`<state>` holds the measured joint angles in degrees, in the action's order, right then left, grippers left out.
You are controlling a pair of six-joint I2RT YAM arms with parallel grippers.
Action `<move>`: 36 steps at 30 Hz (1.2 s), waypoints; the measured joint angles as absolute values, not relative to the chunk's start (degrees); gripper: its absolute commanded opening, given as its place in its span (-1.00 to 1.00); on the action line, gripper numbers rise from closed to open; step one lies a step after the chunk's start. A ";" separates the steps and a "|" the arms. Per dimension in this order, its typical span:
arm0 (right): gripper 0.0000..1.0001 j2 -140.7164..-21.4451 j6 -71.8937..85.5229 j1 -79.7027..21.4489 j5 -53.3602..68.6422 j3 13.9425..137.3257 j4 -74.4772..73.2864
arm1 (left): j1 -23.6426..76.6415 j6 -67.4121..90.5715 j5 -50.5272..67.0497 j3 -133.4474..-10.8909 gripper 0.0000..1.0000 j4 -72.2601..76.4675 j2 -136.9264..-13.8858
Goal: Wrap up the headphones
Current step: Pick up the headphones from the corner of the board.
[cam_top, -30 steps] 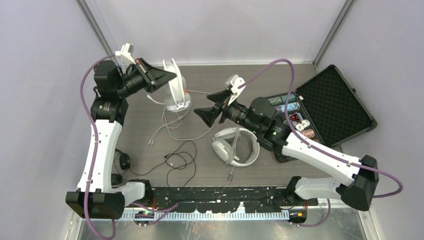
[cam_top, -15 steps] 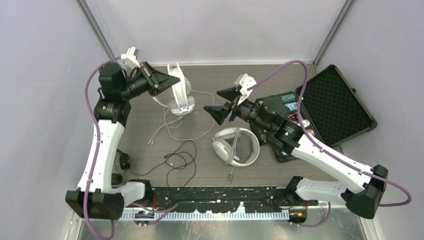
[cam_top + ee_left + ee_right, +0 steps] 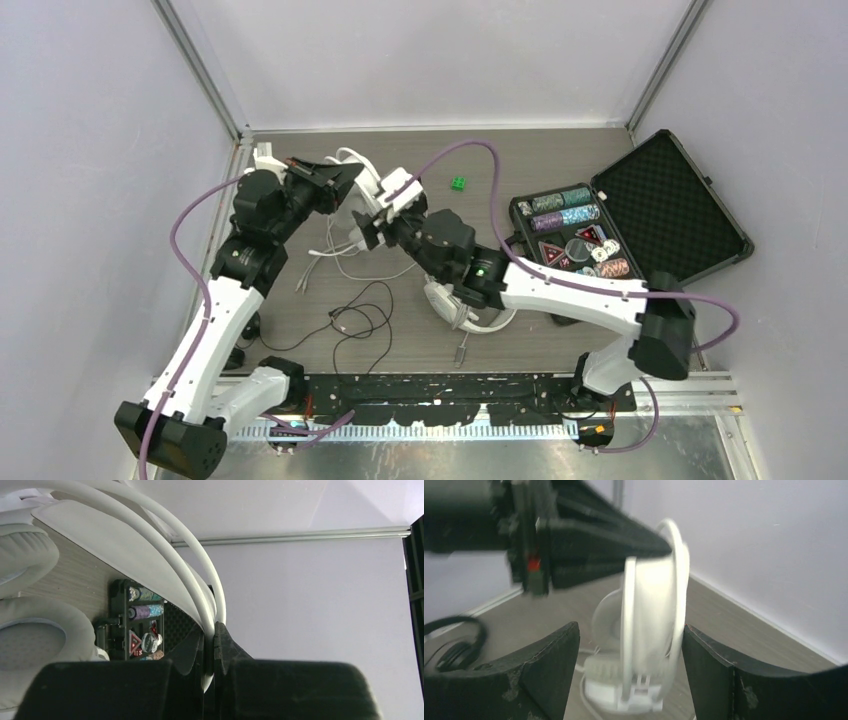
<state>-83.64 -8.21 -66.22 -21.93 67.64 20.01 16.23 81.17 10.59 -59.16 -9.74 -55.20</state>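
A white pair of headphones (image 3: 362,165) hangs in the air over the back left of the table. My left gripper (image 3: 212,647) is shut on its thin headband (image 3: 190,575), with the padded cups (image 3: 27,647) hanging to the left in the left wrist view. My right gripper (image 3: 629,630) is open, one finger on each side of that same pair (image 3: 654,625), not touching it. The pair's white cord (image 3: 340,262) trails loose on the table. A second white pair (image 3: 490,322) lies flat, partly under my right arm. A black pair (image 3: 245,325) lies at the left with its black cord (image 3: 360,320) spread out.
An open black foam-lined case (image 3: 665,205) holding chips (image 3: 570,225) sits at the right. A small green piece (image 3: 458,183) lies near the back wall. My right arm crosses the table's middle; the left wall runs close behind my left arm.
My right arm has swung left and brought its open fingers around the held headphones. My left gripper has moved lower with the headband still in it.
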 measured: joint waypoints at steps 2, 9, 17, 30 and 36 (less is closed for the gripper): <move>0.56 -87.57 -10.31 -66.26 -26.55 71.50 21.54 | 17.93 82.02 8.56 -59.16 -1.00 -9.26 -55.75; -0.38 -96.79 -20.10 -67.02 -42.24 75.31 28.49 | 22.37 82.94 2.98 -59.16 -1.00 -9.56 -56.03; -0.99 -97.43 -22.96 -66.26 -46.63 74.54 32.53 | 23.22 79.42 -0.16 -59.42 0.07 -9.80 -54.48; -0.99 -82.76 -9.02 -57.36 -25.34 70.11 12.40 | 23.44 39.88 2.02 -78.13 0.35 -29.23 -52.62; -0.99 -80.34 -5.91 -54.87 -15.05 71.16 -3.33 | 23.22 17.37 8.08 -95.37 0.44 -42.39 -59.75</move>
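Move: The right hand, open, has the headphones' headband about 6 cm ahead of its fingers and perhaps 1 cm below them, almost no sideways offset. From this hand the green block lies on the table some 16 cm ahead, 17 cm right and 32 cm down; the wrapped headphones lie some 11 cm back, 19 cm right and 30 cm down. The left hand already pinches that headband; from it the receiving right gripper is roughly 7 cm back, 1 cm right and 3 cm lower. Forward about 6 cm, swinging some 25 degrees clockwise, the right hand brings its open fingers over the headband and pinches it beside the left fingers. The left hand holds nearly still for this, then opens, lets go and draws up some 9 cm and back 6, rolling its left side up and tipping upward, while the right hand carries the headphones off to the right and slightly down. ##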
